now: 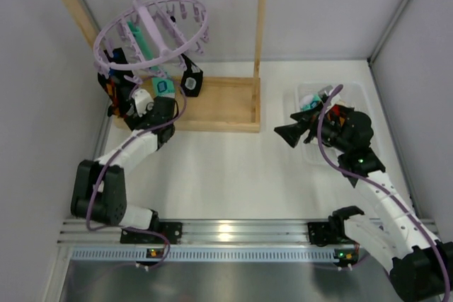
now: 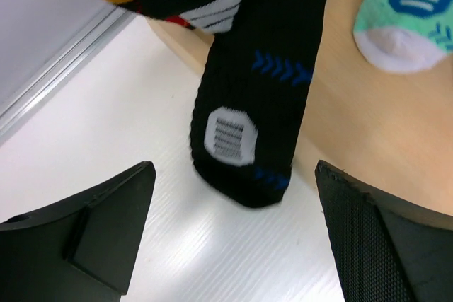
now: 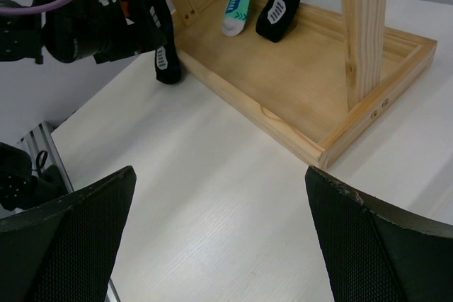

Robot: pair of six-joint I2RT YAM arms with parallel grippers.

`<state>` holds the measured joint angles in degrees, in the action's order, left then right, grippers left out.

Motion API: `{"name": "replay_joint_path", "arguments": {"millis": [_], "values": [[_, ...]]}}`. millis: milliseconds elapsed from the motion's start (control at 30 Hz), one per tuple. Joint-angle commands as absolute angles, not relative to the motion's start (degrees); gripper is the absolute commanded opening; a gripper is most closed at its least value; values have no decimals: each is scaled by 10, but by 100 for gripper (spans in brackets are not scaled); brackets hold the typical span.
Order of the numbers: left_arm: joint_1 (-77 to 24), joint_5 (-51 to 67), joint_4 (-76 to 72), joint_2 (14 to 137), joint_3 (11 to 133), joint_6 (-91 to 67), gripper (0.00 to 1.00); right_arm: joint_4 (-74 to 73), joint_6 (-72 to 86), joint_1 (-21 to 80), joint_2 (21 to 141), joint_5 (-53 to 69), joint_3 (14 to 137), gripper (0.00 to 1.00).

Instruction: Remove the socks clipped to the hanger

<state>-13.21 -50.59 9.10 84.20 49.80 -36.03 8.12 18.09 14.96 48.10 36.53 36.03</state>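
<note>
The lavender ring hanger (image 1: 152,30) hangs by its hook from the wooden rail. Clipped socks dangle from it: a teal one (image 1: 163,88), a black one (image 1: 191,81), and an argyle one (image 1: 107,87) at the left. My left gripper (image 1: 120,100) is open under the ring's left side. In its wrist view a black sock (image 2: 251,104) with a grey patch hangs with its toe between the open fingertips (image 2: 141,182), untouched. The left gripper (image 2: 233,171) holds nothing. My right gripper (image 1: 281,131) is open and empty over the table, pointing left; seen as right gripper (image 3: 220,171).
The wooden rack's base tray (image 1: 226,104) and right post (image 1: 260,40) stand between the arms. A clear bin (image 1: 350,93) at the right holds a teal sock (image 1: 309,104). Grey walls close in on the left and right.
</note>
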Motion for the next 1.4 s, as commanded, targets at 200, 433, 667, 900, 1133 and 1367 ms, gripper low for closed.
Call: {"name": "replay_joint_path", "arguments": {"millis": [200,433,667,900,1133,1367], "values": [[-133,-389,192,526,440,-241,98,105,164,156,445,381,361,100],[-132,-380,220,431,468,-214,98,105,164,156,435,392,361,100],[-99,-374,231,464,487,-157,98,94,153,157,414,400,363,99],[28,-254,138,581,512,-91,98,90,145,156,411,413,364,99],[90,-150,-108,587,425,-6,98,91,143,156,399,438,364,99],[110,-161,-176,630,443,97,98,105,151,156,392,451,360,99]]}}
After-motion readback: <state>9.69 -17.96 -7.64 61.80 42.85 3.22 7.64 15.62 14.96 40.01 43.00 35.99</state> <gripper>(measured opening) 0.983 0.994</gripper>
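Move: The argyle sock, still clipped, hangs with its middle about 5 cm ahead of the empty left hand, 9 cm to its left and some 14 cm above it. The black sock with blue marks is nearer, about 6 cm ahead, 3 cm left and 6 cm up; the teal sock hangs roughly 14 cm ahead, 8 cm right and 10 cm up. From the right hand the argyle sock is some 16 cm ahead, 55 cm left and about level. Backing off and rising first, the left hand draws about 9 cm back and 14 cm up from the black sock, then swings left and forward again, dipping and lifting a little, to bring its wide-open fingers up to the argyle sock. The wrist turns some 20 degrees clockwise and rolls its left side up. Meanwhile the right hand eases about 4 cm back and 3 cm up, open and empty. ##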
